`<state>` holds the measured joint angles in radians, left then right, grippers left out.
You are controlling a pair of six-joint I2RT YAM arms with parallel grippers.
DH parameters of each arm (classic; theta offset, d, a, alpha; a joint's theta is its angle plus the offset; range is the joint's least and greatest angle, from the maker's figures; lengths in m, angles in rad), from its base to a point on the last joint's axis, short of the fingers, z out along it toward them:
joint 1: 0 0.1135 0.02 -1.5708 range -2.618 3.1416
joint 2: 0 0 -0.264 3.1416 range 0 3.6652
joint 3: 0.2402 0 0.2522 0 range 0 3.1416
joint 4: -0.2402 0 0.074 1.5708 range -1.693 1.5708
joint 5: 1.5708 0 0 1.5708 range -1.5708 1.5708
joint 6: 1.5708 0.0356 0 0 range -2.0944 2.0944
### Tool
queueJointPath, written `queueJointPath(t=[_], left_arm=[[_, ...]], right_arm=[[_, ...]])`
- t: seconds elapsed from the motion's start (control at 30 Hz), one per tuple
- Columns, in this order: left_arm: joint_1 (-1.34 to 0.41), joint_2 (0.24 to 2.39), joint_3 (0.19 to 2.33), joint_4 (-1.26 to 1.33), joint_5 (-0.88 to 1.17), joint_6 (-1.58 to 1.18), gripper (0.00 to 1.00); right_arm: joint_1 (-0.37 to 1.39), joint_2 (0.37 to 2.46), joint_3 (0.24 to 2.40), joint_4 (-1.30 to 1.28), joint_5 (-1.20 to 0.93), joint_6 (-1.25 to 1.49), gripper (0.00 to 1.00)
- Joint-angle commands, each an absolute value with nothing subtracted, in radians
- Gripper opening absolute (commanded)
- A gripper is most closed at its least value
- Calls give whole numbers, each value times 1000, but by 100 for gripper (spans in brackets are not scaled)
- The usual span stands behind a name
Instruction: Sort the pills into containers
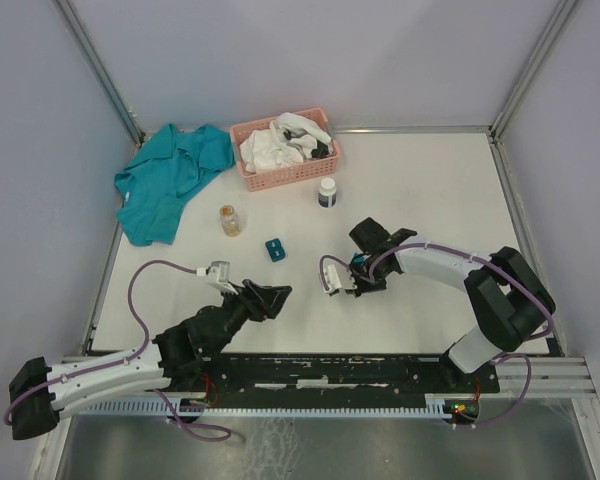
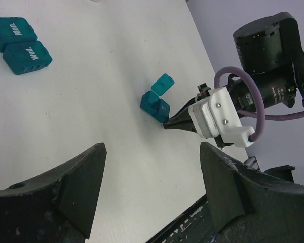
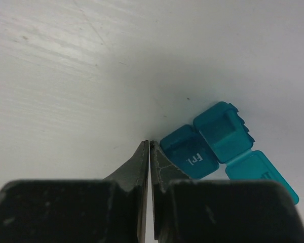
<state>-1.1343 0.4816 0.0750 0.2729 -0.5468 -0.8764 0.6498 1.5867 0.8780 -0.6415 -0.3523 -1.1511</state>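
Note:
A teal container (image 1: 274, 249) of two joined boxes lies mid-table; the left wrist view shows it (image 2: 20, 43) lettered "Mon." and "Wed.". A second teal container (image 3: 187, 157), marked "Fri.", lies to its right with one lid (image 3: 258, 174) flipped open; it also shows in the left wrist view (image 2: 156, 101). My right gripper (image 3: 149, 145) is shut, its tips down at the table just in front of that box (image 2: 167, 124), and nothing shows between them. No loose pills are visible. My left gripper (image 2: 152, 187) hovers open over bare table (image 1: 273, 297).
A pink basket (image 1: 280, 176) full of cloths stands at the back, with a teal garment (image 1: 170, 180) to its left. A white bottle (image 1: 327, 191) and a small amber bottle (image 1: 230, 220) stand in front of the basket. Frame posts and walls border the table.

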Motion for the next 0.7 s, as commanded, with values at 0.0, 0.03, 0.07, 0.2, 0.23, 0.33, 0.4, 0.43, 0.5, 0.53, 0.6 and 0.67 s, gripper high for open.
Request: queueJointPath(t=[0.0,0.03,0.07,0.2,0.23,0.33,0.4,0.43,0.5,0.53,0.6,0.67], left_arm=[[-1135,464,69,278,-555,-859,81],[-1135,460,69,278,-553,-857,81],[-1135,457,69,276,-552,-857,81],[-1135,444,70,267,-552,-857,81],[-1135,441,71,267,-552,-857,81],[-1135,442,72,264,-554,-855,81],[-1135,446,75,264,-555,-855,81],[-1135,447,76,264,-556,-854,81],[-1135,451,80,264,-555,-852,81],[-1135,454,82,264,-557,-851,81],[-1135,458,84,265,-556,-849,81],[-1136,463,89,264,-558,-844,81]], right_arm=[[651,1575,919,-573,-273,-1082,10],[651,1574,918,-564,-266,-1072,10],[652,1573,917,-553,-255,-1061,10],[651,1572,920,-519,-207,-1030,10],[650,1572,921,-510,-193,-1024,10],[650,1568,920,-476,-150,-990,10],[649,1565,919,-452,-137,-967,10],[649,1566,917,-432,-125,-940,11],[650,1567,915,-397,-97,-907,11],[649,1568,915,-388,-87,-904,11],[650,1566,908,-364,-68,-896,12],[649,1562,904,-333,-45,-873,13]])
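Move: The right hand's shut fingertips already stand against the near side of the Fri compartment; the middle of the Thu/Fri pill box lies about 3 cm straight ahead of them at about their height, its open lid pointing ahead and to the right. From the right hand, the Mon/Wed pill box is some 8 cm ahead and 20 cm left, the white bottle roughly 22 cm ahead and 7 cm left. From the idle left hand, the Thu/Fri box lies about 8 cm ahead, 19 cm right and 13 cm below. With its fingers kept nearly shut, the right hand goes on pushing the Thu/Fri pill box along the table, travelling about 6 cm straight forward at a steady pace and easing up by about 1 cm, with the fingertips staying at the Fri compartment's near edge. The wrist meanwhile turns about 15 degrees clockwise and tips so that the fingertips swing forward. ##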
